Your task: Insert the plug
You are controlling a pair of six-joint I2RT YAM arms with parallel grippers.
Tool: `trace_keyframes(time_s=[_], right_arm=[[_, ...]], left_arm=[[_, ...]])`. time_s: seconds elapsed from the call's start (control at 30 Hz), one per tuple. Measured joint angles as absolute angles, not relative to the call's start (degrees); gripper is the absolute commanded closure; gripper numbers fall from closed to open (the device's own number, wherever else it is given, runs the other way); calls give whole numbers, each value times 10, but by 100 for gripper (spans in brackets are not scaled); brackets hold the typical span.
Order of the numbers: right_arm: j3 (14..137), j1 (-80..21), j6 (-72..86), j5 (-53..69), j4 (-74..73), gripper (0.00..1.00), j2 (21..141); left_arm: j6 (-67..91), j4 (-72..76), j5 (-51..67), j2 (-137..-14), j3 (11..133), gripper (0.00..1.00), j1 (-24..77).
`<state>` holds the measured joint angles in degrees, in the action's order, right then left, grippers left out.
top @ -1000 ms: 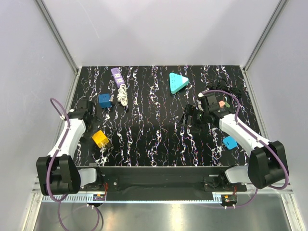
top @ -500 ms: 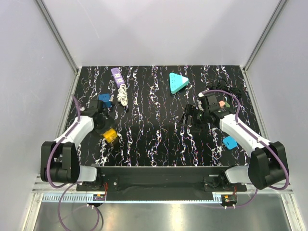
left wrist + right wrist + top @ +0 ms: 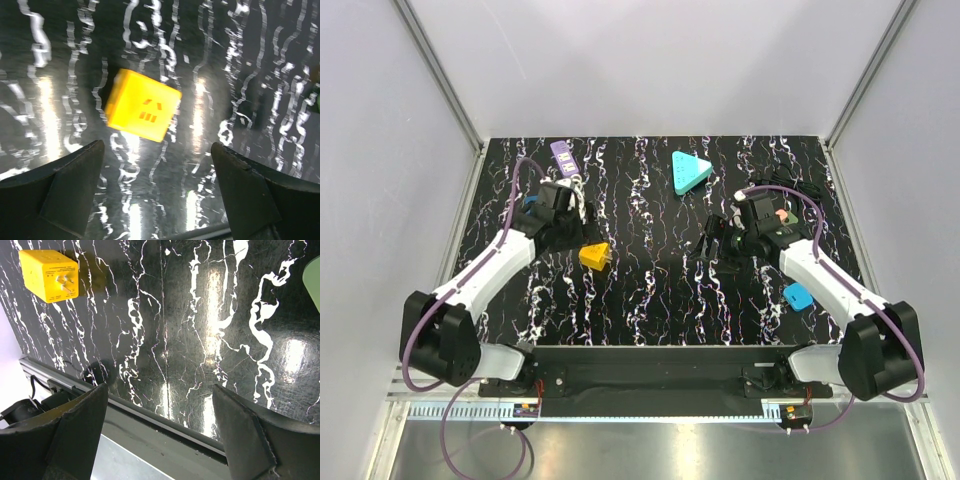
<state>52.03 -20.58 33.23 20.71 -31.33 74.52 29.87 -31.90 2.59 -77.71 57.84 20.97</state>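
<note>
The plug is a yellow cube (image 3: 593, 256) lying on the black marbled table (image 3: 650, 290), left of centre. In the left wrist view the yellow cube (image 3: 142, 105) is blurred, with slot marks on its face, and lies just beyond the fingertips, not between them. My left gripper (image 3: 570, 236) (image 3: 157, 148) is open and empty. My right gripper (image 3: 716, 241) (image 3: 160, 390) hangs open over bare table at centre right. Its camera sees the yellow cube (image 3: 49, 275) far off, with metal prongs showing. A purple power strip (image 3: 562, 153) with a coiled white cable (image 3: 576, 196) lies at the back left.
A blue cube (image 3: 531, 203) peeks out behind the left arm. A teal triangular block (image 3: 689, 171) sits at the back, a small light blue piece (image 3: 797, 296) lies beside the right arm, and black cable (image 3: 790, 184) runs at the back right. The table's front rail (image 3: 165, 425) shows low in the right gripper's view.
The left arm swung from the table's left edge toward the back and centre. The yellow cube moved with it, right and away from the front. The right arm barely moved.
</note>
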Motion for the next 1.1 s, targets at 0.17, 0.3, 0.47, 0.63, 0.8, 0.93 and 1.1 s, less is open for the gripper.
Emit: trace_keyframes(time_s=[0.17,0.3,0.47,0.63,0.8,0.93,1.1], right_arm=[[518,-206,332,207,-313,9,732],[514,-206,332,207,-313,9,730],[510,-206,332,207,-315,9,722],[508,-206,327,207,-316,9,707],[506,-206,322,207,-318,9,707],[506,-206,310,204,-317,9,707],[505,-206,296,204,-300,9,707]], left_arm=[[241,-346,7,-787,592,9,207],[152,-369,16,-843,651,6,211],[87,-381,24,-937,724,7,215],[60,-408,37,-981,723,13,224],[64,-416,44,-983,716,32,242],[78,-415,65,-978,716,65,250],[93,-418,95,-973,716,78,255]])
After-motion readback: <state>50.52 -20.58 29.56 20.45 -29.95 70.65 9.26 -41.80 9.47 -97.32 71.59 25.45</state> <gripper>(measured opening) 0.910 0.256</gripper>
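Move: The yellow plug sits almost under the wide-open left hand, about 1 cm ahead, 1 cm to the right and some 9 cm below. The blue box is roughly 14 cm ahead and 12 cm left of that hand, the purple power strip about 25 cm ahead and 6 cm left, both on the table some 10 cm down. From the right hand the plug lies about 22 cm left, 4 cm ahead and 9 cm lower. The yellow plug is approached by the left hand, which first swings about 4 cm forward over the table, then comes back as far while sinking some 5 cm towards the plug. It next shifts about 3 cm right, its fingers closing most of the way until their tips are against the plug's left side, nudging rather than gripping. The wrist turns roughly 25 degrees clockwise throughout. ##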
